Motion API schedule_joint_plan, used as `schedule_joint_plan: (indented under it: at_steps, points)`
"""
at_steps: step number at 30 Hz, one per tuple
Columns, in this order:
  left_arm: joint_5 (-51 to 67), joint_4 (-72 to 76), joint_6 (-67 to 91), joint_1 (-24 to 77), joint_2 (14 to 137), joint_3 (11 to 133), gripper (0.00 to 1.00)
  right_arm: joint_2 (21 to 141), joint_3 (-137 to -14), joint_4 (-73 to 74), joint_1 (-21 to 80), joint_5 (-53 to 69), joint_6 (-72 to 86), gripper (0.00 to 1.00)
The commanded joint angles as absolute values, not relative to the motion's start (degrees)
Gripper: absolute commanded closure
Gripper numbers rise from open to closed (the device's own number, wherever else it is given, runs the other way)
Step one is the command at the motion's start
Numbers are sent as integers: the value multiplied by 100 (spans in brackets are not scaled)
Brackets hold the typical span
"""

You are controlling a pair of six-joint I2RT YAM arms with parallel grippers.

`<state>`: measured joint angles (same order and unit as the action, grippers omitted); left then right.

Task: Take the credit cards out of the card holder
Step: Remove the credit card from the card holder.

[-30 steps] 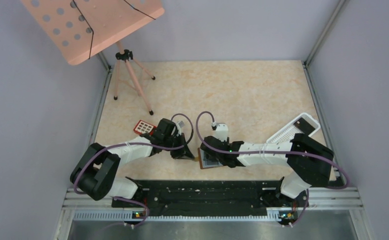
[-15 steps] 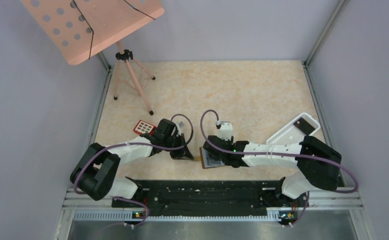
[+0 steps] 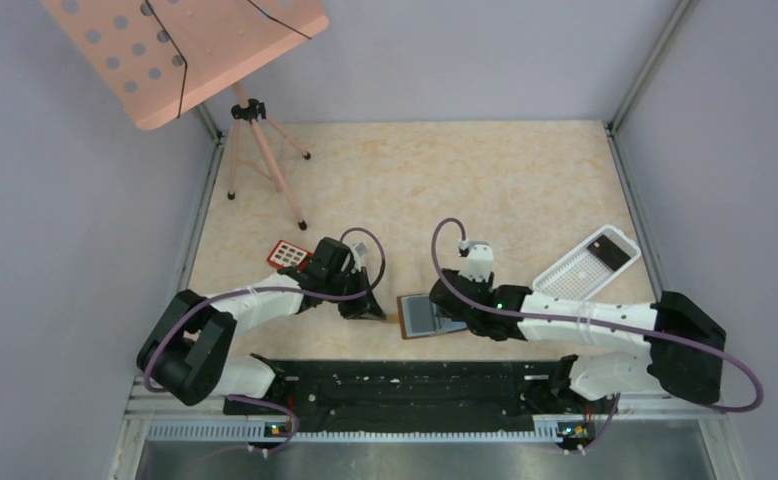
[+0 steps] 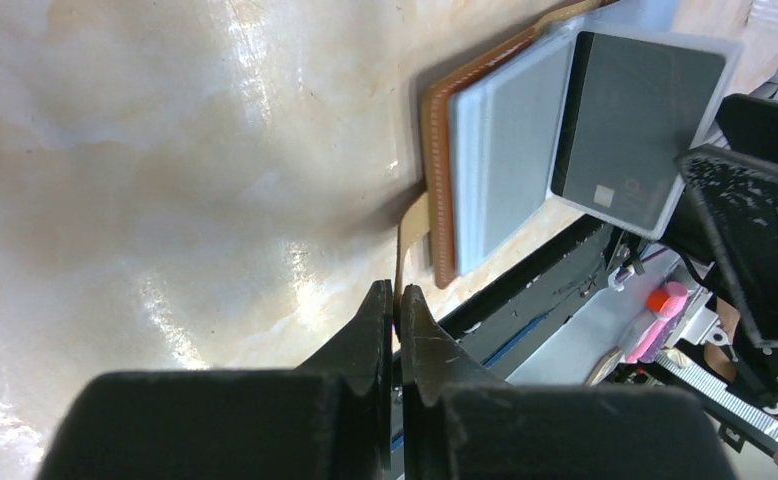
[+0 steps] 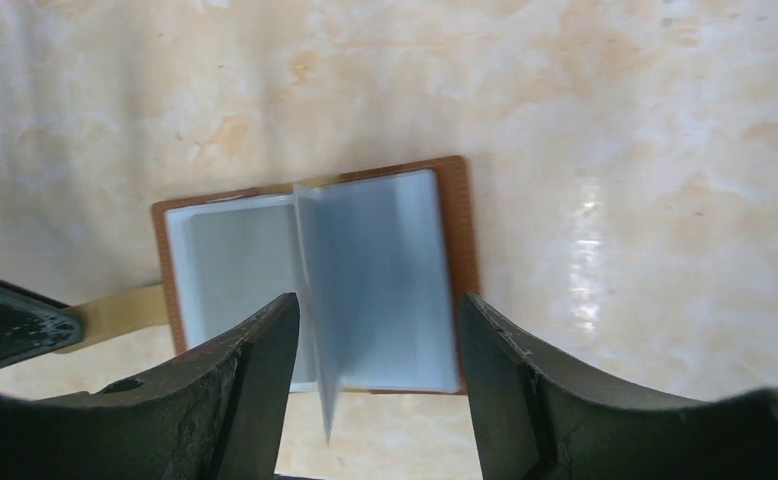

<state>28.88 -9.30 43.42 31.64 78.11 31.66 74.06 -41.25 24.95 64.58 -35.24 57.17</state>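
Observation:
The brown card holder [image 3: 417, 316] lies open on the table, its blue-grey sleeves [image 5: 225, 270] facing up. My left gripper [image 4: 396, 292] is shut on the holder's thin brown tab [image 4: 412, 225], pinning it at the holder's left edge. My right gripper [image 5: 375, 305] hovers open over the right half. One clear sleeve leaf [image 5: 375, 260] stands raised and blurred between its fingers, and no finger touches it. In the left wrist view a dark credit card [image 4: 635, 110] shows inside that lifted leaf, next to the right gripper's finger [image 4: 755, 240].
A red keypad-like block [image 3: 288, 254] lies just behind the left gripper. At the right, a white perforated tray [image 3: 570, 275] carries a dark card-like piece [image 3: 613, 252]. A pink music stand [image 3: 185, 50] on a tripod [image 3: 265, 165] occupies the back left. The black base rail [image 3: 405, 385] runs close in front of the holder.
My right arm has swung to the right and its wrist has drawn back, uncovering more of the open holder. The left gripper has kept its hold on the tab without moving.

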Motion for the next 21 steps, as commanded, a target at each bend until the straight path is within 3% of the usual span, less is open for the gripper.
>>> schedule_joint_plan:
  at_steps: [1, 7, 10, 14, 17, 21]
  points:
    - [2817, -1107, 4259, 3153, 7566, 3390, 100, 6668, -3949, 3273, 6265, -3859, 5675, 41]
    - [2716, -1352, 4292, 3154, 7476, 3653, 99, 5903, -3935, 3134, 5977, -3323, 5324, 44]
    - [2653, -1469, 4346, 3152, 7421, 3826, 87, 5830, -3955, 2740, 5889, -2774, 4949, 49]
    - [2531, -1695, 4391, 3153, 7278, 4141, 68, 5791, -3689, 1955, 5421, -1687, 4692, 64]
    - [2505, -1746, 4449, 3150, 7127, 4349, 63, 5789, -3382, 1308, 5012, -838, 4598, 72]
    - [2538, -1437, 4610, 3215, 6957, 4442, 61, 5938, -3147, 853, 4649, -205, 4603, 75]
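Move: The credit card in its clear sleeve stands half-raised at the right hand's open fingers, about 1 cm left and 2 cm below. The open card holder's middle is roughly 3 cm left and 4 cm below that hand, level in reach. The left hand still pinches the holder's strap about 1 cm to its right; from that hand the card is some 11 cm right and the holder's middle about 8 cm right. The sleeve loses its contact with the right hand, whose left finger is at it to start with: the hand swings right about 4 cm while rising, then comes back left some 2.5 cm and sinks a little over the holder's right page, rolling left side up about 15 degrees and half closing its fingers. The left fingers open, let go of the strap, and lift away about 7 cm, slightly forward. ##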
